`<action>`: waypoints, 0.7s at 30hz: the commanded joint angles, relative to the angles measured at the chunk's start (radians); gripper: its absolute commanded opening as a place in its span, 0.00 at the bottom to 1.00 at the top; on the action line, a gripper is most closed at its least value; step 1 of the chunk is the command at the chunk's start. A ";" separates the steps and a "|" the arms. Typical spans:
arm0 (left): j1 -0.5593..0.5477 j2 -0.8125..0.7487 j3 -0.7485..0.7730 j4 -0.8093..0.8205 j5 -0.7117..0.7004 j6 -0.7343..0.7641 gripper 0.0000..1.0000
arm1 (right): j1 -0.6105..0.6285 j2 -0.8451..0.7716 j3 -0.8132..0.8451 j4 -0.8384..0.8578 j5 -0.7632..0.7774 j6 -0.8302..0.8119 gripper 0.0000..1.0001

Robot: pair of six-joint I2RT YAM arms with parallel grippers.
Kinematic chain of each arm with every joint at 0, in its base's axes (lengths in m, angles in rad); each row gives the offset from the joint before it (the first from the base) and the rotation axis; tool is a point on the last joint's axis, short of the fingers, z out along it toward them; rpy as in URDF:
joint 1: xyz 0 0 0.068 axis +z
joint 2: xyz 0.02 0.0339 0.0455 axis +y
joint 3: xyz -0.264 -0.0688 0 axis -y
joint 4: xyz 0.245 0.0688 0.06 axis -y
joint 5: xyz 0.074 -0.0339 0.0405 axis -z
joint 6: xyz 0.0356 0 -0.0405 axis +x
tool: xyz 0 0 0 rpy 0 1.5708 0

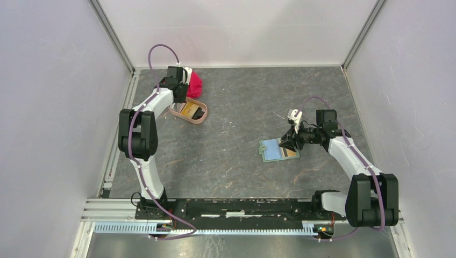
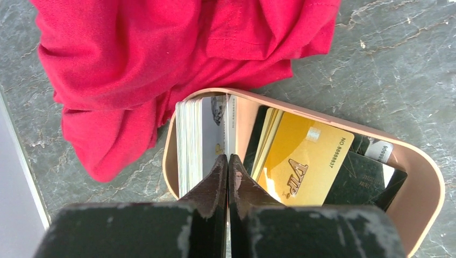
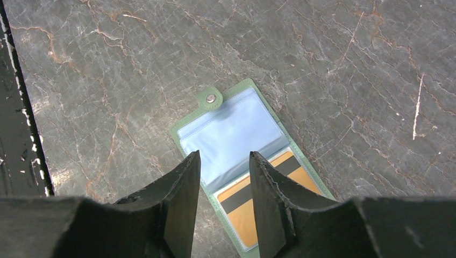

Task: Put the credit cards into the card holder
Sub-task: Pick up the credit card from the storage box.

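Observation:
A pinkish-tan tray (image 2: pixel 425 177) holds the credit cards: an upright stack (image 2: pixel 188 140) at its left end, a gold VIP card (image 2: pixel 306 161) and dark cards (image 2: pixel 365 180). My left gripper (image 2: pixel 228 157) reaches into the tray (image 1: pixel 200 117) and is shut on the edge of an upright silvery-white card (image 2: pixel 218 126). The card holder (image 3: pixel 231 129) lies open on the table (image 1: pixel 271 150), snap button at its left end. An orange card with a dark stripe (image 3: pixel 236 215) sits in its right pocket. My right gripper (image 3: pixel 224 154) hovers open just above it (image 1: pixel 287 142), holding nothing.
A crumpled red cloth (image 2: pixel 161 54) lies against the tray's far side, near the back left corner (image 1: pixel 194 85). Grey walls close in the table on three sides. A metal rail (image 1: pixel 115 150) runs along the left edge.

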 commanded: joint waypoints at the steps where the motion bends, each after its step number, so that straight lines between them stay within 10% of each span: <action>1: 0.005 -0.069 0.031 -0.011 0.073 -0.019 0.02 | 0.006 0.002 0.035 0.002 -0.024 -0.016 0.45; 13: 0.006 -0.325 -0.110 0.030 0.415 -0.148 0.02 | 0.006 -0.037 0.036 -0.001 -0.037 -0.022 0.45; 21: -0.019 -0.674 -0.617 0.659 0.908 -0.739 0.02 | -0.006 -0.143 0.028 0.006 -0.098 -0.038 0.45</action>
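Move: My left hand already has a white card pinched in the storage box; the card holder it is bound for lies some 43 cm to its right and 22 cm back, about 6 cm lower. The rest of the white card stack is about 2 cm to the left, level with it. The gold card leans 5 cm right and 2 cm back; the red cloth sits some 10 cm ahead and 2 cm left. From my right hand, the card holder is about 8 cm below, 1 cm ahead and 2 cm left. After a small creep to the right, I draw the pinched card up out of the box with my left hand and speed up, 13 cm up, about 10 cm right and nearly as far back, over the gold card and towards the holder. The wrist rolls its left side down some 40 degrees, so the fingers swing to point rightward; they stay shut. My right hand, still half open, only starts to rise by about 2 cm. ##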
